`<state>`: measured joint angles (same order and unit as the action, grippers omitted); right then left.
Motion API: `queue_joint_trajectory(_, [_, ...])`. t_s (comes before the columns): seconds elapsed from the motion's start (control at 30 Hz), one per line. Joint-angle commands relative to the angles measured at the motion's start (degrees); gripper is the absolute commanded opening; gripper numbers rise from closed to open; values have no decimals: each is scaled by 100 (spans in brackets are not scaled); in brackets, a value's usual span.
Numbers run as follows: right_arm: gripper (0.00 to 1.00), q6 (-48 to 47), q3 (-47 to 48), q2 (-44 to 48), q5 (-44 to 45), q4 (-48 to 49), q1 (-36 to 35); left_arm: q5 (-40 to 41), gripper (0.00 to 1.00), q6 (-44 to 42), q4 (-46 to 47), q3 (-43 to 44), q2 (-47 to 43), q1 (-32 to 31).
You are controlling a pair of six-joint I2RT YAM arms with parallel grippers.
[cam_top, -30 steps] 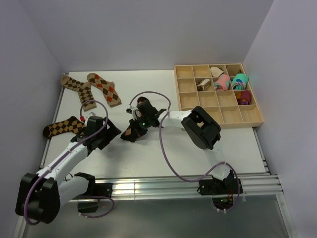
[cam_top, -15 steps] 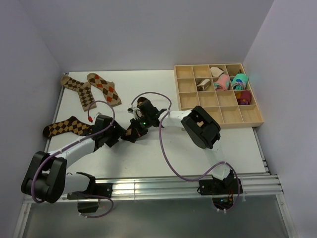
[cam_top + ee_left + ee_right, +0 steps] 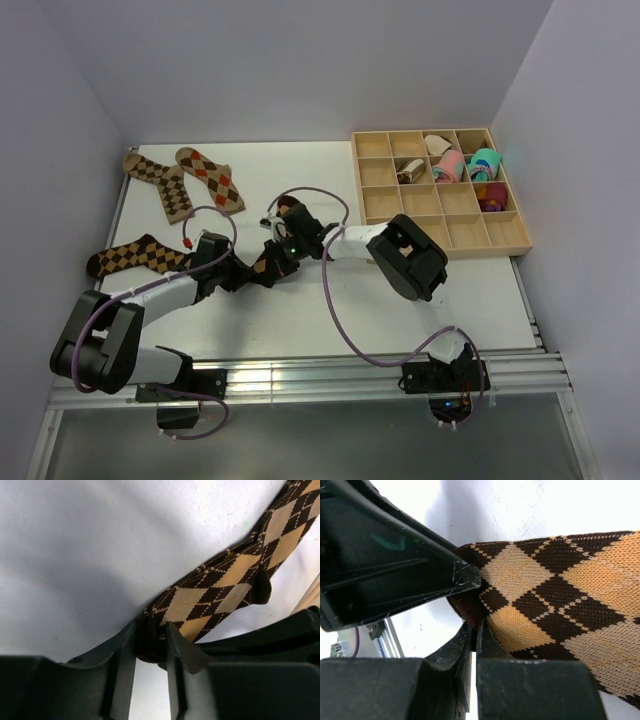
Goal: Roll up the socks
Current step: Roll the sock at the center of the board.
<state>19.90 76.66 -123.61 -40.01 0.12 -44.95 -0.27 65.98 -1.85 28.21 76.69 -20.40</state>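
Note:
A brown-and-tan argyle sock (image 3: 262, 266) lies mid-table between both grippers. My left gripper (image 3: 238, 272) comes in from the left. In the left wrist view its jaws (image 3: 150, 636) press on the dark brown end of this sock (image 3: 220, 585). My right gripper (image 3: 274, 258) is shut on the same end. The right wrist view shows its fingertips (image 3: 476, 624) pinching the sock's edge (image 3: 560, 595), with the left gripper's finger (image 3: 395, 565) just above. Two more argyle socks (image 3: 155, 180) (image 3: 210, 178) lie at the back left, and a third (image 3: 130, 256) sits by the left edge.
A wooden compartment tray (image 3: 470, 236) stands at the back right, holding pink and teal bundles (image 3: 452, 165) and a small brown bundle (image 3: 408, 172). Walls close off the left, back and right sides. The left arm's cable (image 3: 200, 215) loops above the third sock.
My left gripper has slid right to the sock and closed from wide open onto its dark end. The right gripper has stayed shut on the sock, barely moving.

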Motion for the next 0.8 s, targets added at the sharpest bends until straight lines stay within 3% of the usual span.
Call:
queue_joint_trajectory(0.0, [0,-232,-441,30,722,-39,4,1,33,3,-9,158,127,-25])
queue_joint_trajectory(0.17, [2,-399,-784,372,837,435,-75,10,14,-76,-166,378,250,-25])
queue_joint_trajectory(0.27, [13,-513,-1074,636,985,822,-163,1,3,-155,-298,475,294,-25])
queue_joint_trajectory(0.3, [23,-540,-1231,828,1073,919,-189,10,0,-164,-334,527,303,-25])
queue_joint_trajectory(0.53, [48,-882,-1795,1602,1855,1683,-435,1,0,-304,-746,747,409,-25])
queue_joint_trajectory(0.77, [54,-1584,-2085,2025,2663,1965,-813,1,0,-454,-1124,1019,558,-25])
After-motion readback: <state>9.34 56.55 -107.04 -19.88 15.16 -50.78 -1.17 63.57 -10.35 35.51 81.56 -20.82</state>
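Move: My left hand's half-open fingers already straddle the left corner of the center sock's cuff, about 1 cm below the hand point. My shut right fingers hold the same cuff, with that corner some 4 cm to their left. The toe end lies about 19 cm ahead of my left hand and 9 cm to its right. From my left hand, the red-diamond sock is some 26 cm ahead and 11 cm left. With my left hand staying nearly in place just over the board, I shut its fingers and pinch the left corner of the cuff. Once they have closed most of the way, I open my right fingers about halfway, let go of the cuff and ease away from it, about 2.5 cm right, 2 cm up and a little back, turning the wrist some 25 degrees so the fingertips swing forward. ##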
